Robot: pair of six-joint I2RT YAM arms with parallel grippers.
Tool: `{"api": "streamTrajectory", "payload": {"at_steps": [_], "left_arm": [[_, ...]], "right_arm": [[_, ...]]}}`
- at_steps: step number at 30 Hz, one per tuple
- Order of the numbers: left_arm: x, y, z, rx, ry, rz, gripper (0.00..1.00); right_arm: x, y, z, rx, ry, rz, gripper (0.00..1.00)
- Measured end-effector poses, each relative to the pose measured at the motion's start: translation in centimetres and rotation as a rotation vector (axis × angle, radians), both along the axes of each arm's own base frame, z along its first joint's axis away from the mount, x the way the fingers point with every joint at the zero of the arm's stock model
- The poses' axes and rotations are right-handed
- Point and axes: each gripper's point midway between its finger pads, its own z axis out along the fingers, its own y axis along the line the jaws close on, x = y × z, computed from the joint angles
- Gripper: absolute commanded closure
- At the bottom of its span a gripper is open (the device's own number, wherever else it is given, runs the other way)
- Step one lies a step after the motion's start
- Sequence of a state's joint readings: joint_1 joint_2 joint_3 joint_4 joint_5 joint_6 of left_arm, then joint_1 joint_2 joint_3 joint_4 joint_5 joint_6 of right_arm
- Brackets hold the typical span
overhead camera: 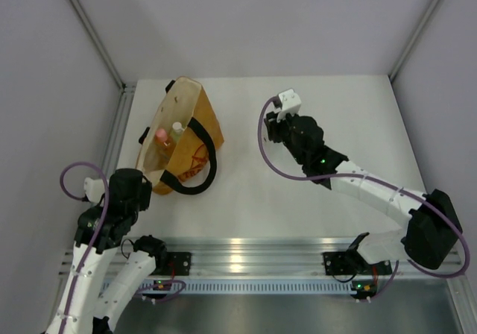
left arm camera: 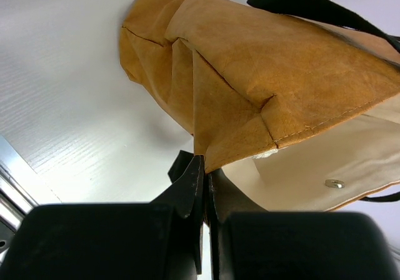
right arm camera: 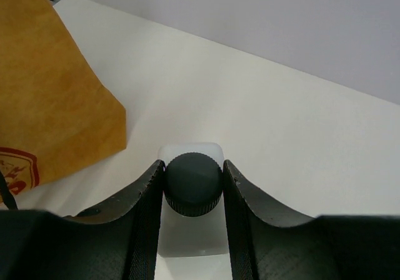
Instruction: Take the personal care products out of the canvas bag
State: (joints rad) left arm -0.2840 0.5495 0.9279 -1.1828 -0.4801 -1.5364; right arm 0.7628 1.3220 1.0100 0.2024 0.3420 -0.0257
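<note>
The mustard-orange canvas bag (overhead camera: 195,118) lies on the table with its cream-lined mouth open to the left. Inside it show an orange bottle with a pink cap (overhead camera: 162,139) and a pale bottle with a white cap (overhead camera: 177,130). My left gripper (left arm camera: 206,167) is shut on the bag's (left arm camera: 275,74) near edge, at a folded corner. My right gripper (right arm camera: 192,164) is shut on the black cap of a clear-white squarish bottle (right arm camera: 190,233), to the right of the bag (right arm camera: 50,105). In the top view the right gripper (overhead camera: 276,125) hides that bottle.
The bag's black strap handles (overhead camera: 205,159) loop out over the white table (overhead camera: 298,200) toward the middle. Grey walls close the table's left, far and right sides. An aluminium rail (overhead camera: 246,256) runs along the near edge between the arm bases.
</note>
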Motion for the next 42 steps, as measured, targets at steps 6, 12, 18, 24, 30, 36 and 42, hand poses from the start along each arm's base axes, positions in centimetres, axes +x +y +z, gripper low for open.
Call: {"api": "streamTrajectory", "payload": {"at_steps": [6, 12, 18, 24, 30, 36, 42], "left_arm": [[0.0, -0.1, -0.1, 0.014, 0.01, -0.017, 1.0], [-0.1, -0.1, -0.2, 0.025, 0.017, -0.03, 1.0], [-0.1, -0.2, -0.2, 0.027, 0.02, -0.038, 1.0], [-0.1, -0.2, -0.3, 0.033, 0.022, -0.044, 1.0], [0.0, -0.2, -0.5, 0.052, 0.044, -0.058, 1.0], [0.0, -0.2, -0.5, 0.059, 0.047, -0.063, 1.0], [0.2, -0.2, 0.2, 0.065, 0.042, -0.07, 1.0]], "right_arm": [[-0.2, -1.2, -5.1, 0.013, 0.027, -0.021, 1.0], [-0.5, -1.9, -6.9, 0.054, 0.011, -0.033, 1.0], [-0.7, -2.2, -8.0, 0.071, 0.004, -0.036, 1.0], [-1.0, -2.1, -8.9, 0.066, 0.011, -0.019, 0.74], [-1.0, -1.7, -8.3, 0.072, -0.007, 0.0, 0.36], [-0.8, -1.5, -6.8, 0.086, -0.034, 0.009, 0.26], [-0.7, -0.4, -1.6, 0.092, -0.086, 0.024, 0.27]]}}
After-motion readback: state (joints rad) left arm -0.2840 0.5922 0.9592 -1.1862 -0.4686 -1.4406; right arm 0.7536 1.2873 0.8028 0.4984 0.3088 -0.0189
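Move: The right hand still holds the white bottle by its dark cap. The bare table spot it is headed for lies roughly 27 cm below, some 2 cm right and 1 cm back. The canvas bag's middle is about 26 cm left and 2 cm farther out; in it the orange-capped bottle stands about 29 cm left, level with this hand. From the left hand, the spot is about 16 cm ahead, 33 cm right, 21 cm down. Lower the right gripper about 9 cm, easing a little to the right, to bring the upright white bottle down onto the open table. Then spread the fingers wide to free the cap and lift straight back up some 7 cm. Keep the left gripper shut on the bag's rim, practically still. ##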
